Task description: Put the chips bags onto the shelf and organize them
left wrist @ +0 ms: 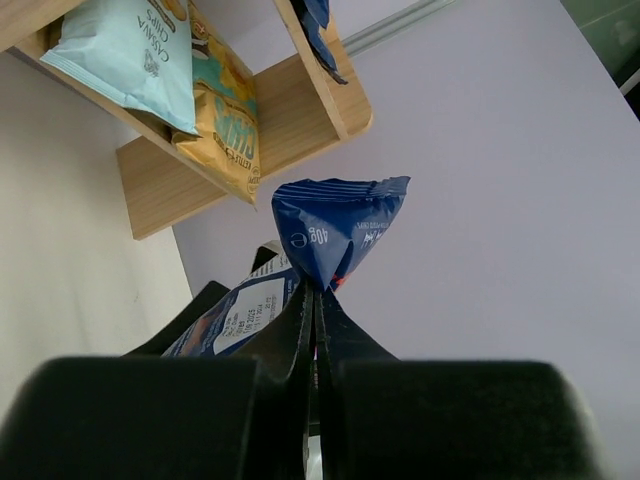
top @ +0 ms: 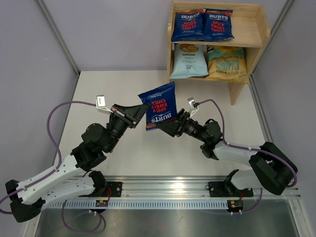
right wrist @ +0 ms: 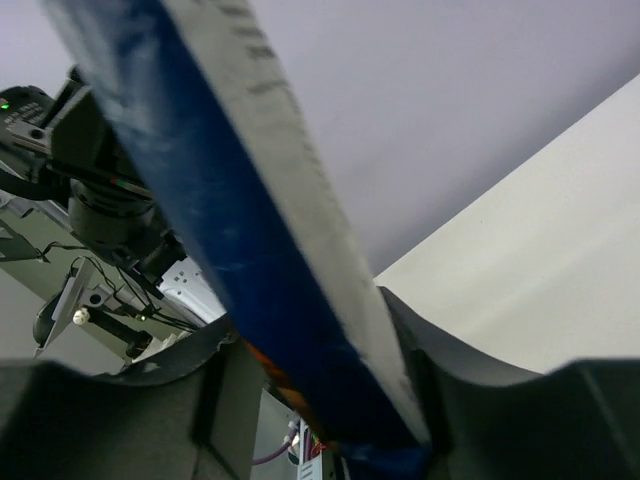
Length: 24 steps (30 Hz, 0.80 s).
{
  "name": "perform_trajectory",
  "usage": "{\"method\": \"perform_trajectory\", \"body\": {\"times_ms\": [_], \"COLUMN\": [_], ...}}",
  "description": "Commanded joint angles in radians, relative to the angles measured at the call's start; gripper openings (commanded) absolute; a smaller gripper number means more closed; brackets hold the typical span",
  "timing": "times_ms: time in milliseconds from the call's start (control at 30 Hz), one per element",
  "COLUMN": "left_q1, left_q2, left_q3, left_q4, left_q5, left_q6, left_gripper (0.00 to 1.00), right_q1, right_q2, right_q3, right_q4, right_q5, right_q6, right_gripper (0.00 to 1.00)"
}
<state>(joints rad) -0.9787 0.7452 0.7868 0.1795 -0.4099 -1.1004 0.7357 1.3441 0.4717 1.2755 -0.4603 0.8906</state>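
Note:
A dark blue Burts bag (top: 159, 105) hangs in the air above the table's middle, between both arms. My left gripper (top: 144, 110) is shut, pinching the bag's left edge; in the left wrist view the jaws (left wrist: 318, 292) meet on a folded corner of the bag (left wrist: 338, 222). My right gripper (top: 166, 126) is closing on the bag's lower right part; in the right wrist view the bag (right wrist: 270, 250) fills the gap between the fingers (right wrist: 420, 350). The wooden shelf (top: 259, 30) stands at the back right. Two Burts bags (top: 188, 24) (top: 217, 23) stand on its upper tier; a light blue bag (top: 188, 60) and a yellow-gold bag (top: 226, 63) stand on the lower tier.
Grey walls close in the table on the left, back and right. The shelf's right side panel (top: 238, 91) reaches down onto the table at the right. The left arm's wrist (right wrist: 95, 190) shows close behind the bag in the right wrist view.

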Motion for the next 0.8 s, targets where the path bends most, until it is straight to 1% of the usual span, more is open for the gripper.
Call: {"method": "perform_trajectory", "body": {"times_ms": [0,33,67,133,167,233,267,400,567,700,733,767], "left_q1": [-0.006,-0.006,-0.006,-0.006,-0.006,-0.006,-0.006,-0.006,-0.005,-0.006,-0.006,-0.006], "left_q2": [-0.026,-0.026,-0.024,-0.030,-0.035,-0.046,-0.052,-0.073,-0.060,-0.050,-0.050,-0.055], "left_q3": [-0.018,-0.021,-0.023,-0.029,-0.040,-0.049,-0.058,-0.080,-0.089,-0.090,-0.096,-0.100], "left_q4": [0.069,0.064,0.049,0.032,0.022,-0.004,-0.037,-0.080,-0.074,-0.060,-0.055,-0.048], "left_q5": [-0.047,-0.053,-0.066,-0.084,-0.105,-0.133,-0.170,-0.231,-0.227,-0.214,-0.214,-0.214], "left_q6": [-0.050,-0.052,-0.056,-0.064,-0.068,-0.082,-0.099,-0.116,-0.134,-0.136,-0.133,-0.131], "left_gripper": [0.00,0.00,0.00,0.00,0.00,0.00,0.00,0.00,0.00,0.00,0.00,0.00], "right_q1": [0.014,0.013,0.013,0.014,0.014,0.013,0.014,0.013,0.013,0.013,0.013,0.013], "right_q2": [-0.060,-0.068,-0.071,-0.086,-0.094,-0.117,-0.125,-0.177,-0.204,-0.229,-0.235,-0.253], "right_q3": [0.027,0.024,0.016,0.008,0.001,-0.004,-0.010,-0.013,-0.004,-0.005,-0.004,-0.001], "right_q4": [0.282,0.282,0.280,0.280,0.277,0.272,0.260,0.213,0.179,0.137,0.118,0.070], "right_q5": [0.037,0.043,0.055,0.071,0.086,0.097,0.113,0.127,0.146,0.175,0.189,0.198], "right_q6": [-0.053,-0.056,-0.058,-0.062,-0.062,-0.064,-0.065,-0.087,-0.088,-0.107,-0.110,-0.117], "right_gripper": [0.50,0.49,0.46,0.44,0.40,0.38,0.36,0.39,0.40,0.36,0.33,0.31]}}
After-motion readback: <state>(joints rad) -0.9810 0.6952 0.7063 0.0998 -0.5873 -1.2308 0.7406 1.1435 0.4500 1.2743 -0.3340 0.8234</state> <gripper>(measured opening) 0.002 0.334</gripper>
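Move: Between the two hands is the blue chips bag: its middle lies about 5 cm right of the left hand and 3 cm lower, level with it fore and aft, and about 4 cm ahead of and 5 cm above the right hand, some 1 cm to its left. From the right hand, the two blue bags on the upper shelf lie about 38 cm ahead, 20 right and 15 up; the light blue bag below them, 32 cm ahead, 15 right and about level. Closing from about half open to a third, the right fingers pinch the logo end of the blue bag while that hand rises some 6 cm and draws about 3.5 cm to the right, its tips lifting slightly. The left hand, still shut on the bag's left side, sinks about 4 cm and shifts 2.5 cm left, turning slightly counter-clockwise, so the hands part sideways. ##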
